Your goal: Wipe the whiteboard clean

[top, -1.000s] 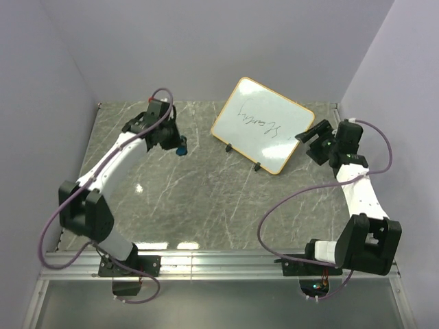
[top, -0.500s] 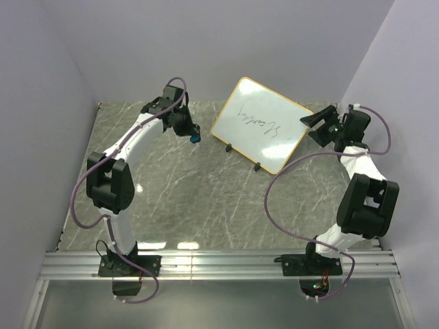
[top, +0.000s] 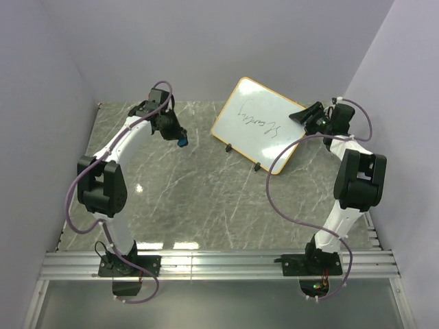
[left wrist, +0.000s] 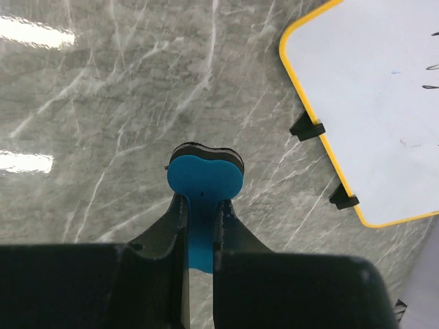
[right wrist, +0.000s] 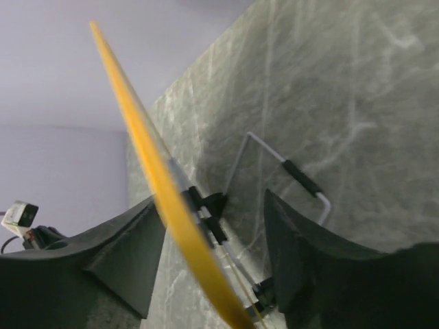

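Note:
The whiteboard [top: 264,133] stands propped at the back of the table, orange-yellow rimmed, with dark scribbles [top: 258,120] on its face. My left gripper [top: 180,139] hangs to its left, apart from it, shut on a blue eraser [left wrist: 204,179] held above the marble. The left wrist view shows the whiteboard [left wrist: 377,103] corner and two black feet at upper right. My right gripper [top: 304,114] is at the board's right edge. In the right wrist view its jaws are open, with the yellow rim [right wrist: 140,140] running between the fingers [right wrist: 295,247].
A wire stand [right wrist: 302,179] props the board from behind. Lilac walls close in the back and both sides; the right wall is near the right arm. A metal rail [top: 219,264] runs along the near table edge. Purple cables loop off both arms.
The right gripper has moved left onto the board's right edge and its jaws have narrowed. The left arm, still holding the eraser, swung toward the board and then back left a little.

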Controlling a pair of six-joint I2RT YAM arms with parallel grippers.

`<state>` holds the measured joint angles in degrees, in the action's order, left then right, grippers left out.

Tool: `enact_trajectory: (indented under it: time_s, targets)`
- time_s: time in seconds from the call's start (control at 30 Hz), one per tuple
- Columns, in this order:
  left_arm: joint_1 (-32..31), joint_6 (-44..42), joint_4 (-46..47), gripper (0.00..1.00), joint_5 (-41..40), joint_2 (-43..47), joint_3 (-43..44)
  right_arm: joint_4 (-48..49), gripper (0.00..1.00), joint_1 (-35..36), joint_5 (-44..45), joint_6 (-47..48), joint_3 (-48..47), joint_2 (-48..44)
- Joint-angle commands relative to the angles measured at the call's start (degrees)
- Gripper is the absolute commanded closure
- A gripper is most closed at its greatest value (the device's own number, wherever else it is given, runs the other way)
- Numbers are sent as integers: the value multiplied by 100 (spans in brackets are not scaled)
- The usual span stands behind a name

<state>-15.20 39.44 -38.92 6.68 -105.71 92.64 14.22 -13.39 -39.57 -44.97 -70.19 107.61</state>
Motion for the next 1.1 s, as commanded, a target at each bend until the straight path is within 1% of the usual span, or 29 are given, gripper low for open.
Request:
enact_trajectory:
  time_s: [0.0,0.03,0.07,0.13,0.23,0.3,0.33,0.37,0.4,0.5,0.6,0.7,0.73,0.8,0.83,0.9,0.93,1.07]
  targets:
    - [-36,-287,-2,100,-219,569,8,389,40,117,-261,93,-416,-100]
    - [-36,-331,33,100,-246,595,8,276,43,143,-262,137,-381,-231]
    - [-44,-410,59,100,-246,604,52,214,50,143,-244,190,-329,-328]
    - [-53,-463,173,100,-193,578,122,204,54,143,-113,155,-23,-695]
    - [-149,-525,261,100,-167,429,359,-110,65,196,125,225,207,-1100]
    - [-220,-508,376,100,-140,297,509,-366,78,275,230,383,208,-1181]
    - [-324,-516,428,100,-123,244,544,-559,79,293,265,419,182,-1164]
    - [-378,-534,542,100,-114,140,614,-639,84,310,283,445,173,-1164]
    - [-422,-525,639,100,-71,95,641,-692,85,310,275,437,173,-1146]
    - [-685,-534,1051,100,236,-81,720,-903,99,337,327,472,164,-1199]
    - [-905,-657,1359,100,483,-327,992,-1096,100,398,310,533,190,-1313]
    - [-1169,-824,1509,100,826,-643,1396,-1254,100,468,292,700,409,-1523]
    - [-1282,-894,1571,100,1087,-766,1545,-1290,100,486,283,787,619,-1654]
    - [-1380,-947,1667,100,1282,-837,1634,-1299,100,530,257,884,866,-1822]
    - [-1459,-973,1799,100,1597,-881,1652,-1360,100,600,257,980,1111,-1997]
    - [-1556,-965,1957,100,1836,-898,1635,-1378,100,662,257,1078,1341,-2191]
    - [-1660,-965,2036,100,1985,-907,1634,-1552,100,714,274,1165,1533,-2383]
    - [-1977,-1070,2099,100,2688,-1153,1889,-1703,100,811,292,1201,1842,-2692]
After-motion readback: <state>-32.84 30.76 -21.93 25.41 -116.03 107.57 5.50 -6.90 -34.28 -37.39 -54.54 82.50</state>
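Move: Off to the left hand's right, about 28 cm, and some 5 cm ahead lies the middle of the whiteboard, roughly 6 cm lower; this hand already holds the eraser. Along the board's near edge, the left clip is 16 cm right and 3 cm back, the right clip 27 cm right and 10 cm back, both about 12 cm lower. From the right hand, open at the board's upper right corner, the board's middle lies 15 cm left, 3 cm back, and about 6 cm below. Closing on the board's upper right corner while rising about 5 cm, the right hand pinches the yellow edge, then draws it back and a little left. The left hand, keeping its grip on the eraser, lifts about 5 cm and then sweeps some 22 cm right over the writing, turning clockwise by nearly 40 degrees and tipping its fingers up; eraser contact can't be seen. ##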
